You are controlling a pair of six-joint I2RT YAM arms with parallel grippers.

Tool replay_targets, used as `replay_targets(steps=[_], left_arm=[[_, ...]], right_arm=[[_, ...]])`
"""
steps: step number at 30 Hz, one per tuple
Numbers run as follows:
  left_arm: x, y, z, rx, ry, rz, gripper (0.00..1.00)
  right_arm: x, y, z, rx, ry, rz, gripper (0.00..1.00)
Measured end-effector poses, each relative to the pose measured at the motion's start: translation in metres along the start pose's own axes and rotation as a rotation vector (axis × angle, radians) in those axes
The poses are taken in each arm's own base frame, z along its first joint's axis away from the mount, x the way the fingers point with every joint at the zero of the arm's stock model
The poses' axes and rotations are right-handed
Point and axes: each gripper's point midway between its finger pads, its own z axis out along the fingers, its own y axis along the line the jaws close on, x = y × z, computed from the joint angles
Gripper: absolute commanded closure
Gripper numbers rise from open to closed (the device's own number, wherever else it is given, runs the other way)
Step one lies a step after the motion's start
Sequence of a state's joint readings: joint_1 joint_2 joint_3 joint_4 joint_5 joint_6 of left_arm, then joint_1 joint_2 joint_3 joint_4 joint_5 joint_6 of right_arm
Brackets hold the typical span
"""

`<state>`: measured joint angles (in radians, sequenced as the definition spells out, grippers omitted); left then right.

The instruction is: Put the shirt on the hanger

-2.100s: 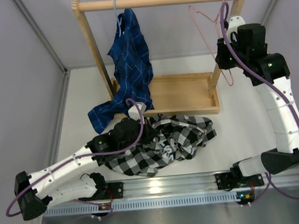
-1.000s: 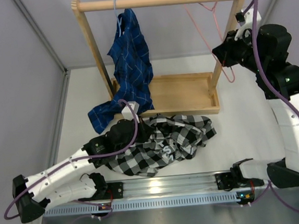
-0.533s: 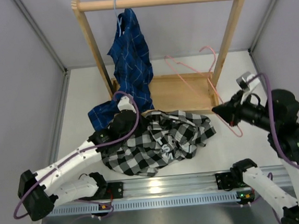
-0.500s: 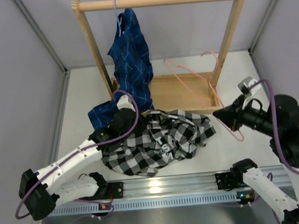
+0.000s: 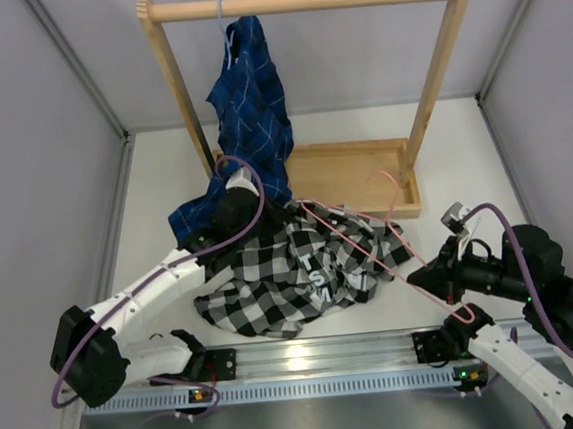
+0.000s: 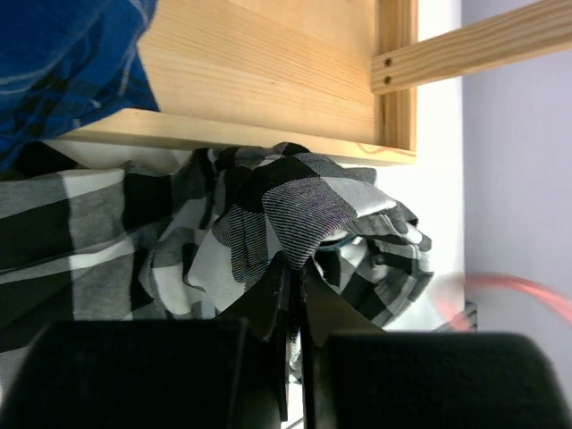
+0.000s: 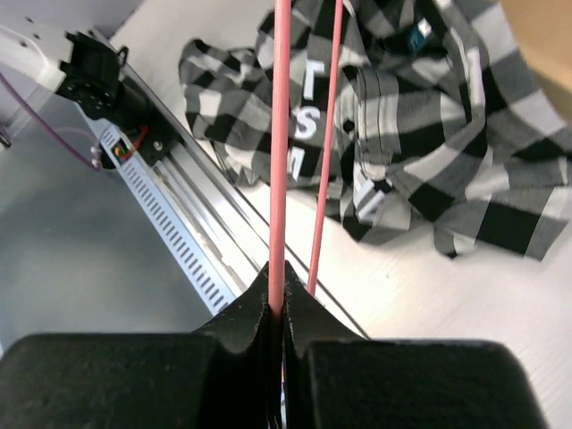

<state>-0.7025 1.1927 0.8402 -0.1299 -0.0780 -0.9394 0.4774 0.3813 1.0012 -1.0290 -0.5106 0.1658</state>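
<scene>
The black-and-white checked shirt (image 5: pixel 302 273) lies crumpled on the table in front of the wooden rack. My left gripper (image 5: pixel 264 219) is shut on a raised fold of the shirt (image 6: pixel 299 192) at its back edge, near the middle; the cloth runs down between the closed jaws (image 6: pixel 293 268). My right gripper (image 5: pixel 419 276) is shut on one wire of the pink hanger (image 5: pixel 375 257), which slants low over the shirt's right half, hook end toward the rack's tray. In the right wrist view the hanger (image 7: pixel 280 134) runs straight out from the gripper (image 7: pixel 279 288) above the shirt (image 7: pixel 402 116).
The wooden rack's top rod (image 5: pixel 298 1) spans the back, with its tray base (image 5: pixel 348 174) just behind the shirt. A dark blue shirt (image 5: pixel 252 107) hangs from a light blue hanger at the rod's left. A metal rail (image 5: pixel 309 358) runs along the near edge.
My right arm has swung down and forward from the rack's rod, bringing the pink hanger low over the checked shirt. My left gripper has pulled the shirt's edge slightly toward the rack.
</scene>
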Motion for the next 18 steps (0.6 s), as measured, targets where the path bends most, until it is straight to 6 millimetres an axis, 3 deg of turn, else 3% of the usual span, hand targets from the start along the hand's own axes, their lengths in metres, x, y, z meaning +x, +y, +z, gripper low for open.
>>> replay_targets(steps=[3,9,13,18], left_arm=[[0.003,-0.008,0.0,0.037,0.023,-0.011,1.0],[0.008,-0.027,-0.003,0.128,0.065,-0.03,1.0],[0.011,-0.037,-0.009,0.178,0.084,-0.025,1.0],[0.014,-0.044,-0.014,0.219,0.1,0.009,1.0]], right_arm=[[0.018,-0.011,0.005,0.043,0.059,0.049,1.0],[0.021,-0.022,0.01,0.094,0.09,0.079,1.0],[0.028,-0.026,0.027,0.078,0.149,0.118,1.0],[0.054,-0.026,0.045,0.013,0.263,0.184,1.0]])
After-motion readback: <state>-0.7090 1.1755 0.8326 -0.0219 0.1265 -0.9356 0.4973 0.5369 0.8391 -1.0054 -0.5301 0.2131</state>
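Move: The left hand grips the edge of the checked shirt's neck opening; the free end of the hanger held by the right hand hovers about 6 cm above it, some 4 cm right and 3 cm back. From the right hand, that neck opening lies roughly 20 cm ahead, 26 cm left and 9 cm lower. The wooden tray's middle is about 16 cm ahead of the left hand, 15 cm right and 16 cm below; the hanging blue shirt is about 15 cm ahead, 9 cm left, near hand height. Still pinching the hanger, the right hand brings its free end down to the shirt's neck opening beside the left fingertips, sinking about 7 cm with a slight drift forward and left while the wrist tips down some 15 degrees. Meanwhile the left hand keeps the neck edge pinched and carries it up and to the right, about 3 cm each, and back a little, turning clockwise to meet the hanger. ##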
